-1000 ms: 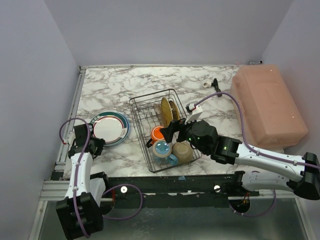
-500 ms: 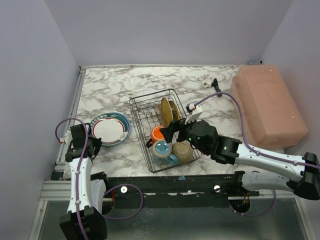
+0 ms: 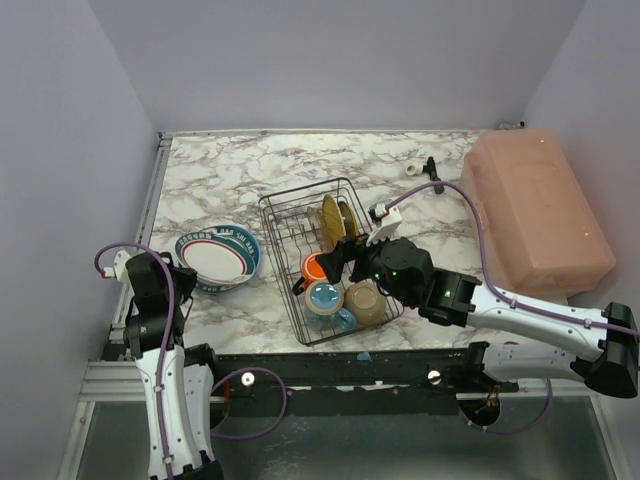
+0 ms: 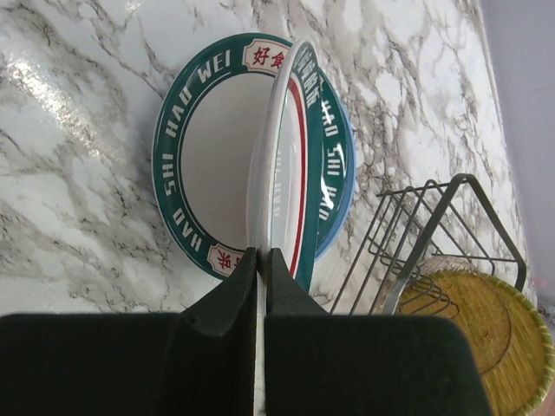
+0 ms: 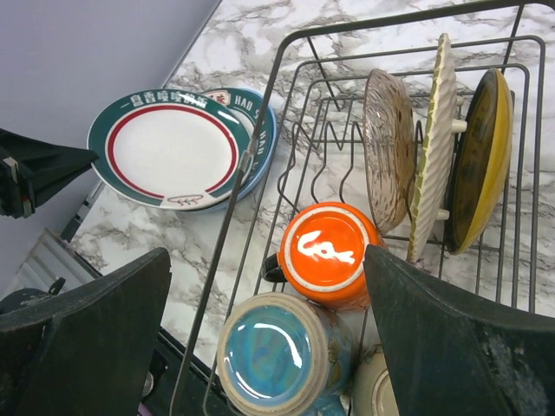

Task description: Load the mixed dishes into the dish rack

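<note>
My left gripper point(image 4: 260, 256) is shut on the near rim of a green-rimmed white plate point(image 4: 288, 147), tilted up on edge over a second green-rimmed plate point(image 4: 199, 156) and a blue plate point(image 4: 345, 169). From above, the left gripper point(image 3: 183, 276) sits at the left edge of this stack point(image 3: 218, 256). The black wire dish rack point(image 3: 282, 215) holds upright plates point(image 5: 434, 147), an orange mug point(image 5: 328, 251), a blue mug point(image 5: 277, 351) and a beige bowl point(image 3: 366, 302). My right gripper point(image 5: 267, 260) hangs open over the mugs, holding nothing.
A large pink box point(image 3: 535, 210) fills the right side of the marble table. A small black tool point(image 3: 432, 168) lies at the back beside it. The left wall runs close to the plate stack. The table's near edge lies just in front of the rack.
My left gripper has shut on the plate's rim and moved up, tipping the top plate up off the stack. The right arm has barely moved.
</note>
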You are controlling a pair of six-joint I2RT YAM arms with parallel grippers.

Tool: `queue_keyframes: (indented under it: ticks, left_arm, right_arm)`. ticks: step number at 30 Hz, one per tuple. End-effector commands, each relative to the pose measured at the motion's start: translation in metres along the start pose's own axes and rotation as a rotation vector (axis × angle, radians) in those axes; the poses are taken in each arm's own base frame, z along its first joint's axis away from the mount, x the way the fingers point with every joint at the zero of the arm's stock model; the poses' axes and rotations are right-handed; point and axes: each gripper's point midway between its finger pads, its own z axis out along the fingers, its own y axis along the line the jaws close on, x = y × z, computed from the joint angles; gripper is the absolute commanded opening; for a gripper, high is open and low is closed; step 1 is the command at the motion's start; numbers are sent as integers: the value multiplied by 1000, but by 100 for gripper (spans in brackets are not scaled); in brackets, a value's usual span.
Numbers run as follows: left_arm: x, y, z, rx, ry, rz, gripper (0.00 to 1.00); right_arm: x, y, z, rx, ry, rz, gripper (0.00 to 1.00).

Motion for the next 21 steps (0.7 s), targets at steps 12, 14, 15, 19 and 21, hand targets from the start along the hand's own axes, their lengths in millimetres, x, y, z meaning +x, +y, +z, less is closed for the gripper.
queue_keyframes:
  ticks: [12, 14, 15, 19, 21]
  left_arm:
    - [-3, -5, -9, 23, -6, 33, 0]
    - [-4, -4, -9, 19, -10, 36, 0]
    - [-5, -5, -11, 16, -8, 36, 0]
    - [-7, -8, -14, -10, 14, 37, 0]
    - [-7, -9, -16, -17, 29, 38, 0]
  right_arm:
    - [4, 30, 17, -89, 59, -37, 95]
    - [12, 38, 26, -102, 120, -101, 95]
    - [12, 42, 30, -104, 137, -135, 95]
    - [12, 78, 37, -214, 99, -339, 96]
    - [16, 101, 44, -302, 69, -459, 96]
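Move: The plate pinched in my left hand has its middle about 24 cm to the left of my right hand, some 4 cm farther out and 9 cm lower. Below my right hand in the rack, the orange mug sits about 2 cm ahead, 6 cm left and 13 cm down, the blue mug 4 cm back, 4 cm left and about as low. From my left hand, the held plate's middle is about 6 cm ahead, 6 cm right, nearly level. My right hand sweeps left about 7 cm over the rack towards the plate my left hand holds out, creeping at first and then speeding up, jaws wide open and empty. Near the end it turns some 10 degrees counter-clockwise while its left side dips. My left hand keeps its pinch on the plate's rim and stays nearly in place. ##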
